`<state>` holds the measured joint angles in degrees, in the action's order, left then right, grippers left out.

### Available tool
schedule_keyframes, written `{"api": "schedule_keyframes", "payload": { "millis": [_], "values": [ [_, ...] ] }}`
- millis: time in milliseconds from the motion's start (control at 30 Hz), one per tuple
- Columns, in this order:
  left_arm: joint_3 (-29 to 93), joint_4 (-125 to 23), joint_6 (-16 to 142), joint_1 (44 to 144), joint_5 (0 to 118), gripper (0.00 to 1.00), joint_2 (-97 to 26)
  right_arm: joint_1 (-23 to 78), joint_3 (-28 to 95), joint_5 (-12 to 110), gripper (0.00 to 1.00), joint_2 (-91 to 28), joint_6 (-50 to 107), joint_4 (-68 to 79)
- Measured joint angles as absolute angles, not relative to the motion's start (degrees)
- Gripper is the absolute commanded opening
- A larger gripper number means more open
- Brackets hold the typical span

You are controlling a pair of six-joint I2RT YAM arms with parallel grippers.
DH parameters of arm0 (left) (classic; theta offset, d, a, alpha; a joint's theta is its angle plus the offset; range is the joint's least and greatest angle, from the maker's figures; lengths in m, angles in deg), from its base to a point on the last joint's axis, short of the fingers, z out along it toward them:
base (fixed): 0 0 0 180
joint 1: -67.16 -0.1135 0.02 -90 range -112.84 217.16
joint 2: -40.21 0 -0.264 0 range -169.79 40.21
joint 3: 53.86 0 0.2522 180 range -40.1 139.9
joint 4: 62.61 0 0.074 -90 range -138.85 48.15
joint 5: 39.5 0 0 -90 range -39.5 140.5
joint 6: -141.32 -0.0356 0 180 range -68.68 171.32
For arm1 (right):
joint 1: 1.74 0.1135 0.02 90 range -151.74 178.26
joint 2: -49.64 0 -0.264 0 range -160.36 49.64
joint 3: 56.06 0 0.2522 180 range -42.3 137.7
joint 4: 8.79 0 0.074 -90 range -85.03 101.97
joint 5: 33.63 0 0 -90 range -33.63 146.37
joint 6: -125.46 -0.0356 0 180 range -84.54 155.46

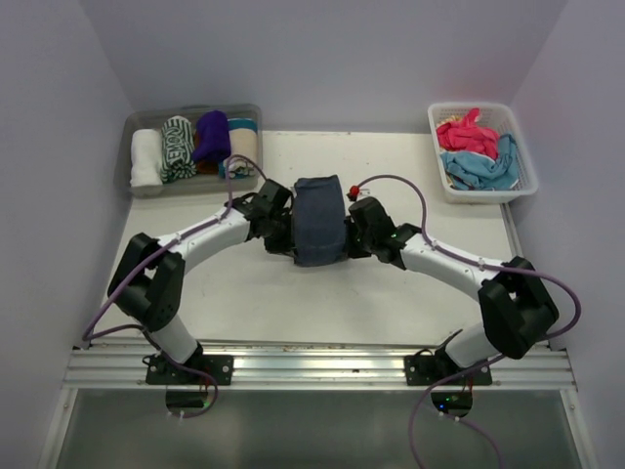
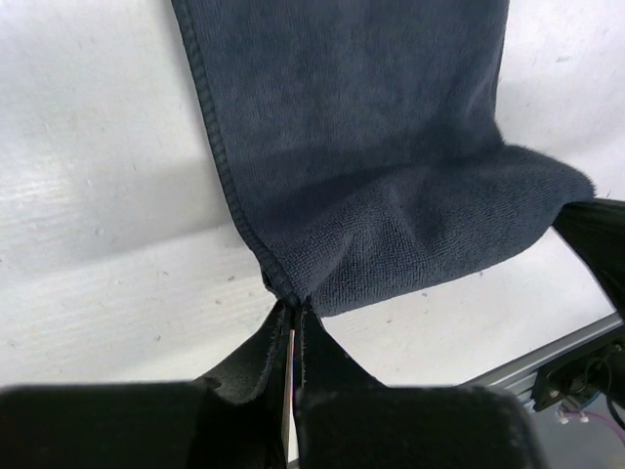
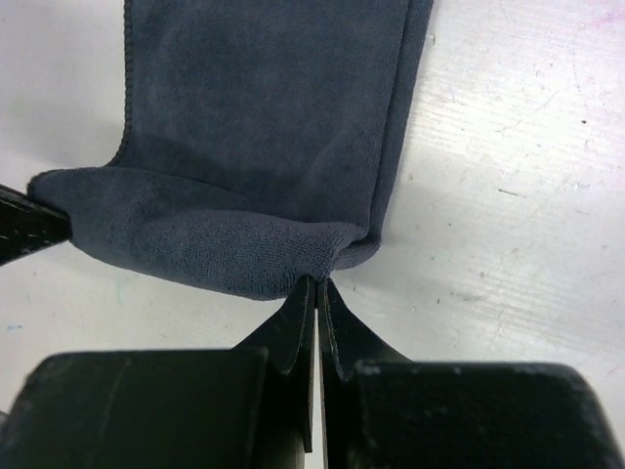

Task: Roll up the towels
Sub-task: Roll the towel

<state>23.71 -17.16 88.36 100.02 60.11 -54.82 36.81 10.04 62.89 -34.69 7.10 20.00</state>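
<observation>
A dark navy towel (image 1: 318, 220) lies folded lengthwise in the middle of the table, its near end lifted and curled over. My left gripper (image 2: 291, 303) is shut on the towel's (image 2: 361, 147) near left corner. My right gripper (image 3: 319, 280) is shut on the near right corner of the same towel (image 3: 264, 127). In the top view the left gripper (image 1: 283, 234) and right gripper (image 1: 354, 234) flank the towel's near end. Rolled towels, white (image 1: 145, 157), green-patterned (image 1: 178, 148) and purple (image 1: 212, 135), sit in the clear tub. Pink (image 1: 465, 132) and light blue (image 1: 483, 168) towels lie crumpled in the white basket.
The clear plastic tub (image 1: 137, 186) stands at the back left and the white lattice basket (image 1: 528, 176) at the back right. A metal rail (image 1: 312, 366) runs along the near table edge by the arm bases.
</observation>
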Motion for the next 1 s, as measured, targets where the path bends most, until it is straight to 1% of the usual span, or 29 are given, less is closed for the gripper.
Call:
{"api": "schedule_keyframes", "payload": {
  "millis": [400, 600, 667, 700, 733, 767, 800, 833, 867, 900, 1000],
  "values": [
    [34.3, -15.9, 86.4, 96.0, 60.1, 0.00, -64.7, 34.0, 17.7, 62.9, 0.00, -44.6, 9.2, 19.5],
    [38.5, -14.0, 85.3, 94.5, 60.0, 0.00, -67.4, 33.0, 22.3, 62.9, 0.00, -48.9, 10.0, 19.2],
    [40.1, -13.9, 84.9, 94.0, 59.8, 0.06, -68.6, 32.7, 23.4, 62.9, 0.00, -50.2, 10.0, 19.1],
    [40.8, -13.8, 84.6, 93.8, 59.8, 0.11, -69.2, 32.5, 23.9, 63.0, 0.00, -50.8, 10.0, 19.1],
    [41.3, -13.8, 84.5, 93.8, 59.8, 0.24, -69.9, 32.3, 24.3, 63.1, 0.00, -51.4, 10.0, 19.2],
    [41.9, -13.7, 84.2, 93.6, 59.6, 0.31, -70.6, 32.2, 24.8, 63.2, 0.02, -52.1, 10.0, 19.2],
    [42.4, -13.4, 84.1, 93.6, 59.6, 0.36, -71.2, 32.1, 25.2, 63.3, 0.11, -52.8, 10.0, 19.3],
    [43.0, -13.3, 83.8, 93.5, 59.5, 0.43, -72.0, 32.0, 25.5, 63.3, 0.13, -53.3, 9.9, 19.3],
    [43.6, -13.1, 83.4, 93.5, 59.4, 0.46, -72.8, 31.9, 25.8, 63.4, 0.16, -53.6, 9.9, 19.4],
    [44.2, -12.7, 83.1, 93.5, 59.3, 0.52, -73.5, 31.8, 25.9, 63.4, 0.26, -53.8, 9.9, 19.7],
    [45.8, -11.4, 83.0, 93.5, 58.7, 0.55, -75.0, 31.7, 26.3, 64.0, 0.39, -53.8, 10.2, 20.2]
  ]
}}
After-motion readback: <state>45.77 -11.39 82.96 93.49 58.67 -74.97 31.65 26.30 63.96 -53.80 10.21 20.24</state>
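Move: Both grippers still pinch the lifted near end of the dark grey-blue towel. From the left gripper, the middle of the part still lying flat is about 12 cm ahead, 7 cm to the right and 5 cm below; the beige roll in the grey tray is some 30 cm ahead and 14 cm left. From the right gripper, that flat part is about 11 cm ahead, 7 cm left and 6 cm lower, and the white basket 30 cm ahead and 37 cm right. Carry the pinched towel end forward over the flat part with both grippers together, the left about 9 cm and the right about 8 cm, sinking a little to lay the fold on the towel. Keep the fingers shut until near the end, then open the left about halfway and, just after, the right about a third, letting go while the tips are still around the fold. ##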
